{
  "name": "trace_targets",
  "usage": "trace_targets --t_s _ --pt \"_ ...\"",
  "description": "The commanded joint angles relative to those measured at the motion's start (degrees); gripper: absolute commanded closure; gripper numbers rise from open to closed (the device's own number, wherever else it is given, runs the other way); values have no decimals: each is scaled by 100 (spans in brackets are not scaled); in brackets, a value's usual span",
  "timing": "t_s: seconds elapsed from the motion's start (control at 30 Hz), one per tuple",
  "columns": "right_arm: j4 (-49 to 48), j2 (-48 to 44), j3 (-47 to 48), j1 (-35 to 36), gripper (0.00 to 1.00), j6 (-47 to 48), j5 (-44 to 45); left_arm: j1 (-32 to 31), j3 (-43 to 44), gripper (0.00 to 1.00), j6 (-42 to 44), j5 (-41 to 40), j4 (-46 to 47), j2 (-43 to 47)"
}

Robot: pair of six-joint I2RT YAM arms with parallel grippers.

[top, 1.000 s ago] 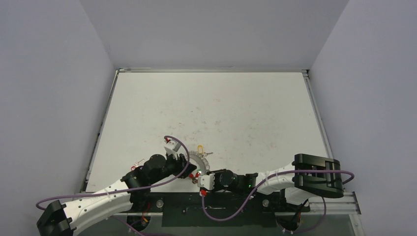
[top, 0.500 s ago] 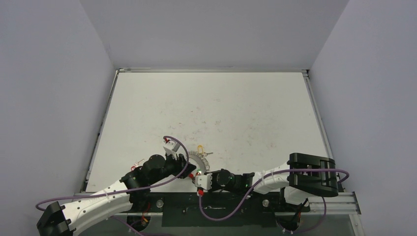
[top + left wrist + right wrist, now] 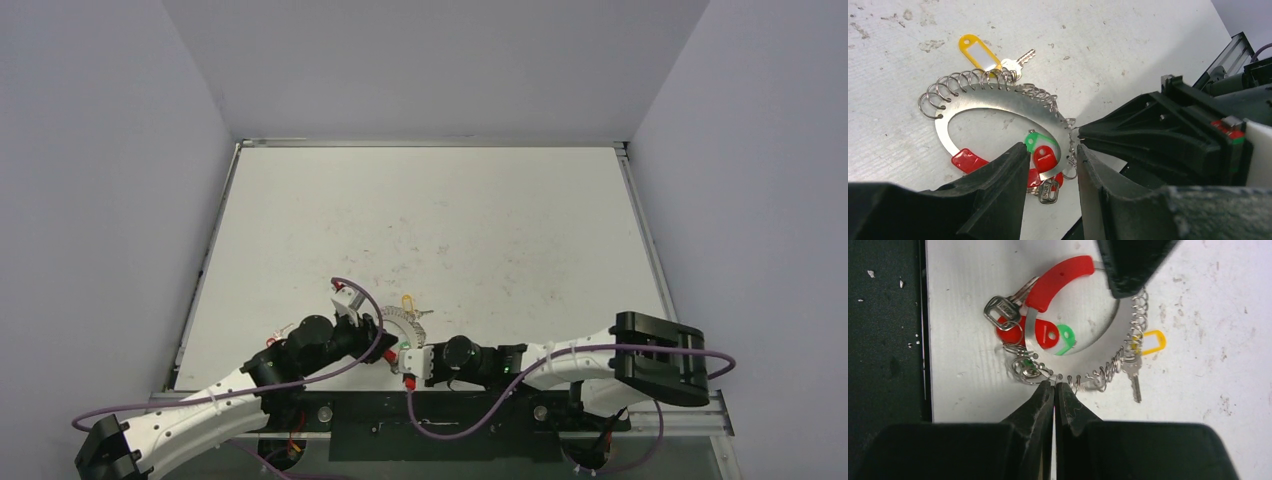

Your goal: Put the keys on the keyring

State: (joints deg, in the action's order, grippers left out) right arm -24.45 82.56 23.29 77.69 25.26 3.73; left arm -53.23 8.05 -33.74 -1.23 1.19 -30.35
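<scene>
The keyring (image 3: 998, 102) is a flat silvery ring that lies on the table, edged with small wire loops (image 3: 1098, 375) and a red plastic piece (image 3: 1058, 280). A key with a yellow tag (image 3: 979, 52) hangs on one loop. Red (image 3: 1045, 157) and green (image 3: 1037, 141) tags and another key (image 3: 1048, 190) sit at the ring's near edge. My left gripper (image 3: 1050, 160) hovers open above the ring. My right gripper (image 3: 1054, 385) is shut, its tips against a wire loop on the rim; whether the loop is pinched I cannot tell. From above, both grippers meet at the keyring (image 3: 405, 322).
The keyring lies close to the table's near edge, next to the black base rail (image 3: 888, 340). The white table (image 3: 450, 220) stretches away behind it between grey walls. Purple cables (image 3: 350, 290) loop over both arms.
The right gripper's jaws have closed at the ring's rim, and the right arm's elbow has swung to the right. The left gripper and the keyring stay where they were.
</scene>
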Motion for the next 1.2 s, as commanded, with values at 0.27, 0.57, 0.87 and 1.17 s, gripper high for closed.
trace_targets --t_s 0.27,0.57,0.87,1.17 --pt "1319 -1667 270 -910 100 -146 -1896 -51 135 64 1036 434 966 -89" --pt "1208 -1986 449 -1612 100 -786 -3155 -204 -116 64 2294 1113 2127 -279" --pt "1057 -2056 691 -2199 100 -1445 -4055 -375 -421 63 3238 1649 2773 -111" --pt "527 -1999 765 -2363 100 -1903 -4704 -453 -477 66 3817 1602 2799 116"
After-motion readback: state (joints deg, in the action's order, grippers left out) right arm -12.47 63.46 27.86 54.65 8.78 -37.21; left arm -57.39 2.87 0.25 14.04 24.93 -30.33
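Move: The right fingers are shut on a small ring at the keyring's right edge. From there the keyring's middle lies about 4 cm left and 3 cm ahead, and the yellow tag about 9 cm ahead and 3 cm left. The red handle is roughly 7 cm left and 1 cm back. From the half-open left gripper, the keyring's middle is 7 cm below and 1 cm right, level fore and aft. Keeping its pinch on the small ring, the right hand lifts the keyring almost straight up, about 11 cm, its wrist rolling as the fingers turn to point more squarely left. The left hand, holding nothing, rises some 5 cm and draws right and back, tipping its half-open fingers up towards level and swinging them clockwise to face the held ring. ##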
